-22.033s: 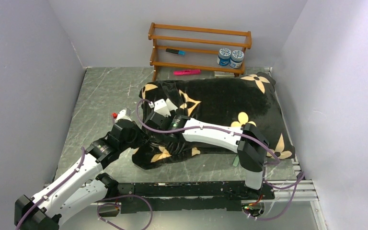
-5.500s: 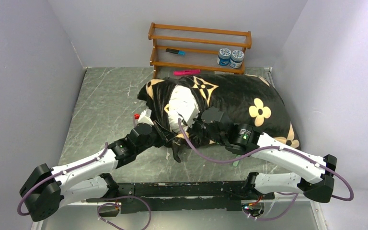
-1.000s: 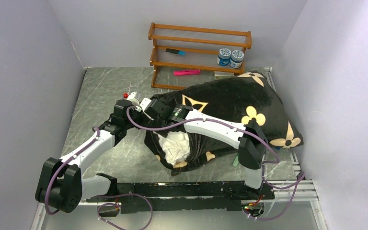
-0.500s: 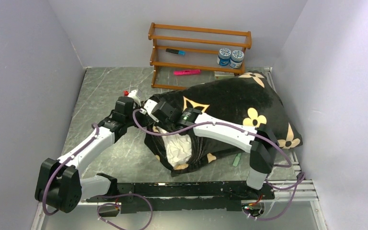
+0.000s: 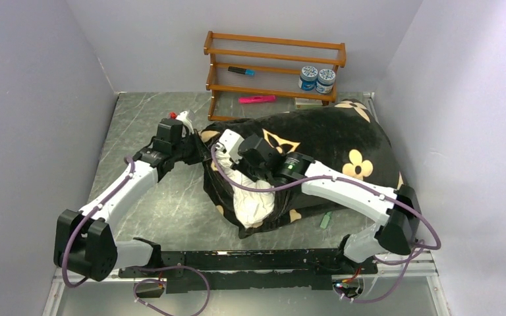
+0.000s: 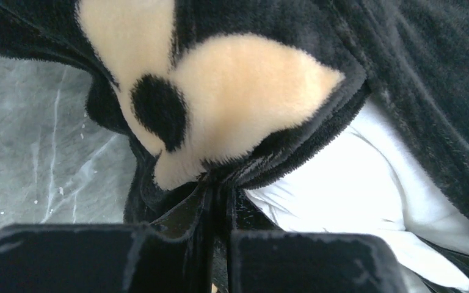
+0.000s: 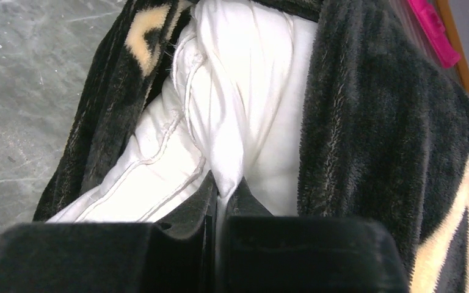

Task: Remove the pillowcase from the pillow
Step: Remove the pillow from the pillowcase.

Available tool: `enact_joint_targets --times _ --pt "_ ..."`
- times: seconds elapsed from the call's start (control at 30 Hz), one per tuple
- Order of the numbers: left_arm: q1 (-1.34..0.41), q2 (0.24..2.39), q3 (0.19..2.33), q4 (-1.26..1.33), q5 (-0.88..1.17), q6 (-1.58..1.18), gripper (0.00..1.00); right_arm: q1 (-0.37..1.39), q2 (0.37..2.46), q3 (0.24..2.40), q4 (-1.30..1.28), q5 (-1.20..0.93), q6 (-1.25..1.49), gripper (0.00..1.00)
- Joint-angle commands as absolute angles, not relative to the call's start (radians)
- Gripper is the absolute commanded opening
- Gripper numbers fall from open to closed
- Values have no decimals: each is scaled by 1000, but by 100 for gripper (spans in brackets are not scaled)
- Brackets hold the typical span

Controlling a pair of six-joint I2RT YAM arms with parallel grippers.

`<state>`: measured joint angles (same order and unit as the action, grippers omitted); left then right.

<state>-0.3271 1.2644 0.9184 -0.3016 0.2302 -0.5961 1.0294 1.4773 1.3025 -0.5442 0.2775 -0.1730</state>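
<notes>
The black plush pillowcase (image 5: 342,141) with cream flower motifs lies across the middle and right of the table. Its mouth faces left and near, and the white pillow (image 5: 253,201) bulges out of it. My left gripper (image 5: 196,147) is shut on the pillowcase's hem at the far left corner. In the left wrist view that gripper (image 6: 220,196) pinches the black hem below a cream motif (image 6: 238,91), with pillow (image 6: 354,171) to the right. My right gripper (image 5: 238,171) is at the mouth. It (image 7: 226,190) is shut on a fold of the pillow (image 7: 244,104), with pillowcase (image 7: 372,122) alongside.
A wooden rack (image 5: 273,66) stands at the back with two jars (image 5: 316,78) and a blue marker (image 5: 240,70). A pink marker (image 5: 257,99) lies at its foot. A small green item (image 5: 325,220) lies near the front edge. Grey walls close in on both sides.
My right gripper has shut on the white pillow fabric, and its arm has swung right and nearer. More white pillow shows at the mouth. My left gripper kept its hold on the hem.
</notes>
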Motion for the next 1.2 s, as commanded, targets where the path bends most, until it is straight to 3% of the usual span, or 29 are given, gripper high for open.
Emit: enact_joint_targets --times 0.0,0.43,0.8,0.9,1.17 --pt "-227 1288 984 -252 36 -561 5 998 1340 1257 -789 291 -217 0" --pt "-159 1343 1020 -229 -80 -581 5 994 1136 1191 -762 70 -267 0" --pt "-144 1388 1099 -198 -101 -512 6 993 1153 1187 -780 -74 -272 0" --pt "-144 1335 1098 -132 -69 -453 14 994 1164 1187 -788 -75 -274 0" --pt "-146 1210 981 55 272 -291 66 994 1172 1198 -714 -36 -268 0"
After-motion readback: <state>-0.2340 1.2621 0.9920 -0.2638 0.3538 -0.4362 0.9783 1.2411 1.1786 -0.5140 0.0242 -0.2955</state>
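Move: The left fingers already pinch the pillowcase's mouth; its cream-flowered corner is about 5 cm ahead, 2 cm right and 4 cm below. From that hand the pink marker lies some 17 cm ahead, 14 cm right and 15 cm down. The right fingers already grip a fold of the white pillow, whose bared part centres roughly 6 cm back, 3 cm right and 7 cm below them. Keep the right gripper shut on the pillow fold and draw it up and back, with some travel to the right, about 5 cm in all, turning it counter-clockwise, then hold there. Meanwhile ease the left gripper about 2 cm forward, still pinching the pillowcase mouth; then open its fingers to let the cloth go and lift it some 4 cm, drifting slightly left. ##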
